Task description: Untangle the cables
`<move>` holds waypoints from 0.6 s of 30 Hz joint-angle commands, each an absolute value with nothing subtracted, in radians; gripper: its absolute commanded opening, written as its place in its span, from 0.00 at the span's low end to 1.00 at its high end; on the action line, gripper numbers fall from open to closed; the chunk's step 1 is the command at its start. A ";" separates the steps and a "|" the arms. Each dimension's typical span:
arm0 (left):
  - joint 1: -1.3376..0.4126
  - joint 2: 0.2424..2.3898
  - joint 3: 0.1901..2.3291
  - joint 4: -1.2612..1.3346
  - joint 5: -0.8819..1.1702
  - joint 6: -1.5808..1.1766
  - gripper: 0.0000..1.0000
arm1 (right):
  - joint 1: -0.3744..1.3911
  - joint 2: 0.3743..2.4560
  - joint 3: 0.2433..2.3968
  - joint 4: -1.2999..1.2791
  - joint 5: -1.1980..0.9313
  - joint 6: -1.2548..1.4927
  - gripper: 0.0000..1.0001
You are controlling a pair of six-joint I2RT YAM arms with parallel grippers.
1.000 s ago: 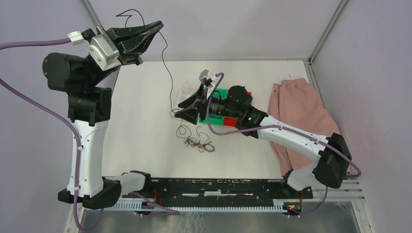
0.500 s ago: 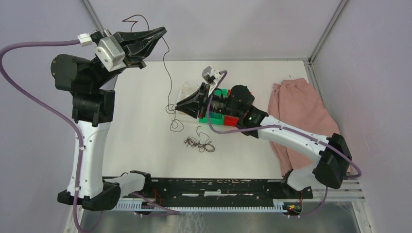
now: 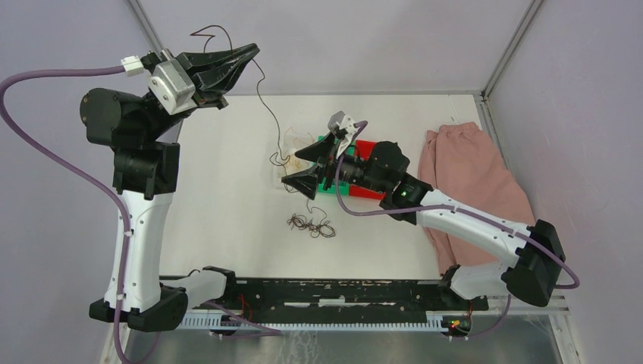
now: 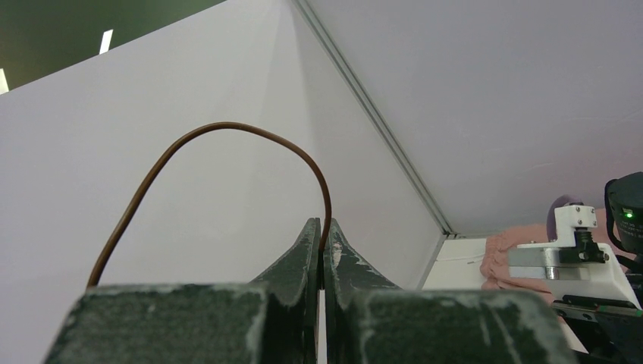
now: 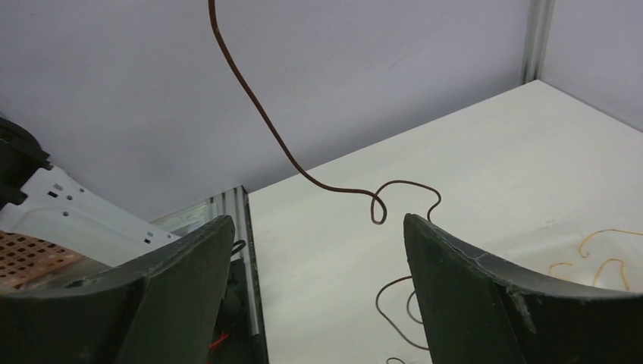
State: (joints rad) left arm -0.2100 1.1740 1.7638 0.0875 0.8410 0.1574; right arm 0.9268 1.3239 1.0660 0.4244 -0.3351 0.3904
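Note:
A long dark brown cable (image 3: pixel 261 98) hangs from my left gripper (image 3: pixel 254 51), raised high at the back left and shut on it. In the left wrist view the brown cable (image 4: pixel 227 127) arcs out from between the closed tips of the left gripper (image 4: pixel 322 227). Its curly lower end (image 5: pixel 375 208) dangles just ahead of my right gripper (image 5: pixel 318 227), which stands wide open and touches nothing. From above, the right gripper (image 3: pixel 297 168) is at mid-table. A small tangle of dark cables (image 3: pixel 311 225) lies on the table in front of it. Yellow-tan strands (image 5: pixel 606 264) lie behind the tangle.
Green and red bins (image 3: pixel 362 173) sit under the right arm's wrist. A pink cloth (image 3: pixel 470 174) lies at the table's right side. Grey walls close in the back and both sides.
My right gripper shut and then opened wide, and it drew back to the right. The brown cable's lower end swung free toward the back. The left arm sank slightly, then held.

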 commanded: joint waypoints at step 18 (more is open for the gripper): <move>-0.215 1.167 1.799 0.157 0.816 0.091 0.03 | 0.940 1.540 1.299 0.441 -0.206 0.365 0.51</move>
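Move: The kinked stretch of brown cable hanging from the left gripper is about 4 cm ahead of the right hand and 3 cm to its left, about level with it. Beneath, the dark clump lies some 35 cm down, 5 cm back and 3 cm right; the clear bin is about 14 cm ahead and 33 cm down, with the green bin 10 cm right of it. From the left hand, the kink is roughly 27 cm below, 3 cm ahead, 2 cm right. The hanging brown cable is what the right hand reaches for: it goes forward about 5 cm, swinging left some 4 cm as it goes, and sinks about 2 cm, while its wide-open fingers close to roughly half open around the kink's side. A grip can't be seen. The left hand keeps the cable pinched high up and rises about 1 cm. ##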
